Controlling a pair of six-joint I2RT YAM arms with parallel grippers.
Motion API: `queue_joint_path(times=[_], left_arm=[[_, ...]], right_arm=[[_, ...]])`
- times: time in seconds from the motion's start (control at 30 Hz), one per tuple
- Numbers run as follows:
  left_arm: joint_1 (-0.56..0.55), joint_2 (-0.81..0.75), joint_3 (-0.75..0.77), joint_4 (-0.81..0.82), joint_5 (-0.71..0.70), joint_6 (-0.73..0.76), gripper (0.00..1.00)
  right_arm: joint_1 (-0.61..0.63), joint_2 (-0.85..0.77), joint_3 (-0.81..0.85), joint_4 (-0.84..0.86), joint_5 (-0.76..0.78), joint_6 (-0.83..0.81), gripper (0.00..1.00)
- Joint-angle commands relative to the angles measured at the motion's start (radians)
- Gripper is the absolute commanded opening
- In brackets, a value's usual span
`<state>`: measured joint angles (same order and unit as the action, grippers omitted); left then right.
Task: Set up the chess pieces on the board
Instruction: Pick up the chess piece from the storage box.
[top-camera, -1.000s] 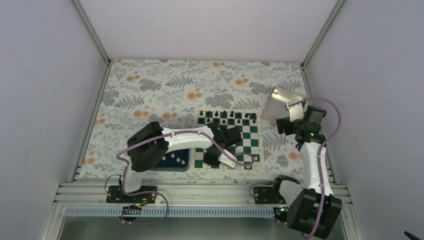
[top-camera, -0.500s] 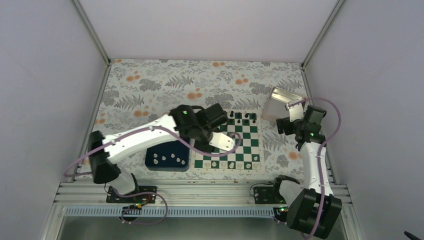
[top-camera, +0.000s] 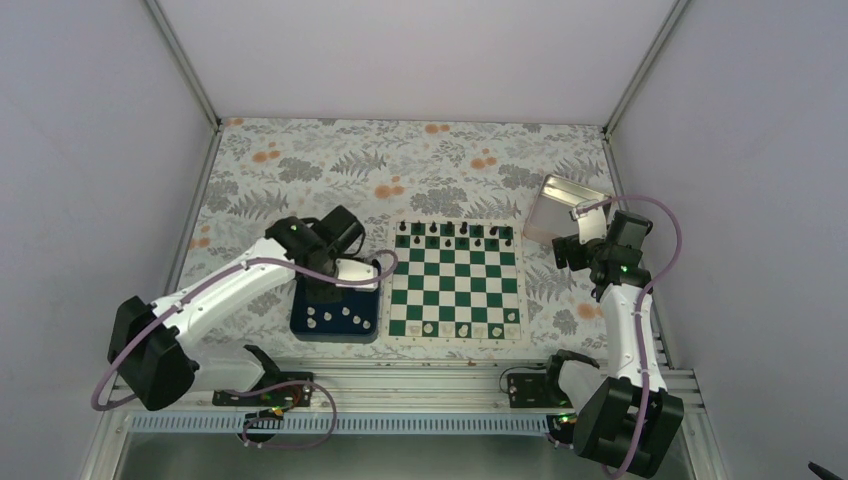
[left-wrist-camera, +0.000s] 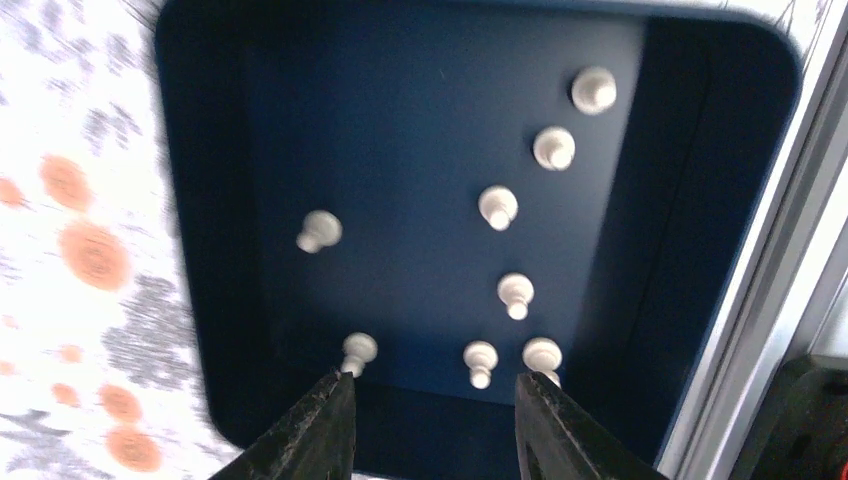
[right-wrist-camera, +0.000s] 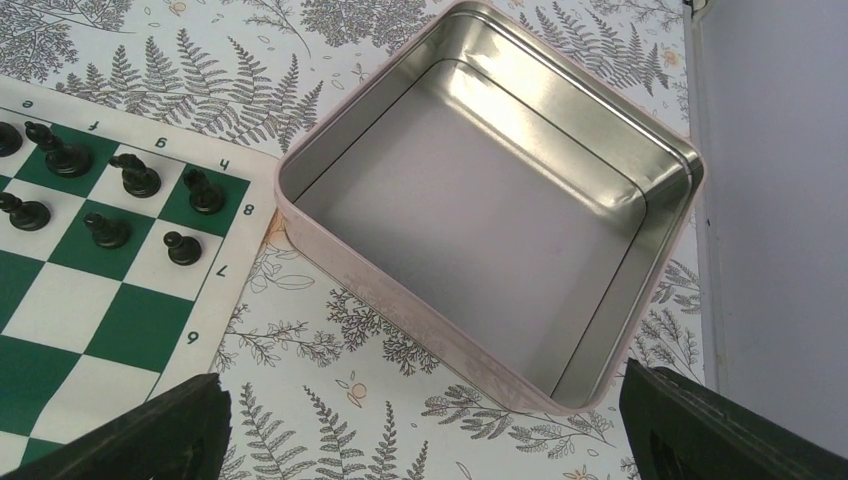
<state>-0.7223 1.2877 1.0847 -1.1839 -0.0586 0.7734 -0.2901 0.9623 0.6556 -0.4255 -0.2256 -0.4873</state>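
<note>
Several white chess pieces lie scattered in the dark navy tray. My left gripper hangs open above the tray's far side, with nothing between its fingers; two pieces lie close to its fingertips. From above, the left gripper is over the tray, left of the board. A few white pieces stand on the board's near row. My right gripper is wide open and empty beside the board's far right corner.
Black pieces fill the board's far rows. An empty silver tin lies on the fern-patterned cloth right of the board, just ahead of the right gripper. The metal rail of the table's near edge runs close in front of the tray.
My left arm has swung from the board's near rows leftward to over the navy tray, and its jaws have opened. The right arm has not moved.
</note>
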Motion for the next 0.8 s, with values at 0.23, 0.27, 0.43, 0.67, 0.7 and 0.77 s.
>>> queue_joint_path(times=[0.23, 0.27, 0.43, 0.67, 0.7, 0.77], left_arm=[[0.111, 0.034, -0.233, 0.302, -0.028, 0.032, 0.41], [0.118, 0.050, -0.238, 0.326, -0.027, 0.032, 0.41], [0.145, 0.145, -0.250, 0.441, -0.031, 0.044, 0.41], [0.188, 0.239, -0.228, 0.506, -0.018, 0.065, 0.41], [0.193, 0.245, -0.223, 0.506, -0.014, 0.068, 0.41], [0.199, 0.251, -0.218, 0.507, -0.007, 0.071, 0.41]], right_arm=[[-0.012, 0.001, 0.012, -0.001, -0.020, -0.013, 1.00], [-0.010, 0.001, 0.012, -0.001, -0.020, -0.013, 1.00], [-0.011, 0.002, 0.011, -0.002, -0.020, -0.013, 1.00], [-0.012, 0.004, 0.010, 0.000, -0.019, -0.014, 1.00], [-0.011, 0.004, 0.009, -0.001, -0.019, -0.014, 1.00], [-0.011, 0.005, 0.009, -0.001, -0.020, -0.013, 1.00]])
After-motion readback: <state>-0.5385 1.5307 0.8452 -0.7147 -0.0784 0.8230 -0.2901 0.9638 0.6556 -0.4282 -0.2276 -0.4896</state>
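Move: The left hand is over the storage box, holding nothing. The chess piece it goes for stands about 6 cm ahead, 1 cm to its left and some 12 cm below. A second white piece stands about 1 cm behind the hand and level sideways, a third 2 cm back and 4 cm left, and a fourth 5 cm ahead and 7 cm left, all on the same box floor. From the right hand the aimed-at piece lies some 48 cm left, 5 cm back and 13 cm down. The left hand sinks about 11 cm into the storage box, first easing some 3 cm left as it drops, then sweeping about 6 cm forward while still going down, towards the lone piece near the box's far wall. The fingers keep pointing down and stay under half open, the wrist turns slightly counter-clockwise (under 10 degrees), and the tips come close around the piece's head, one on the far side and one on the near, without closing. ##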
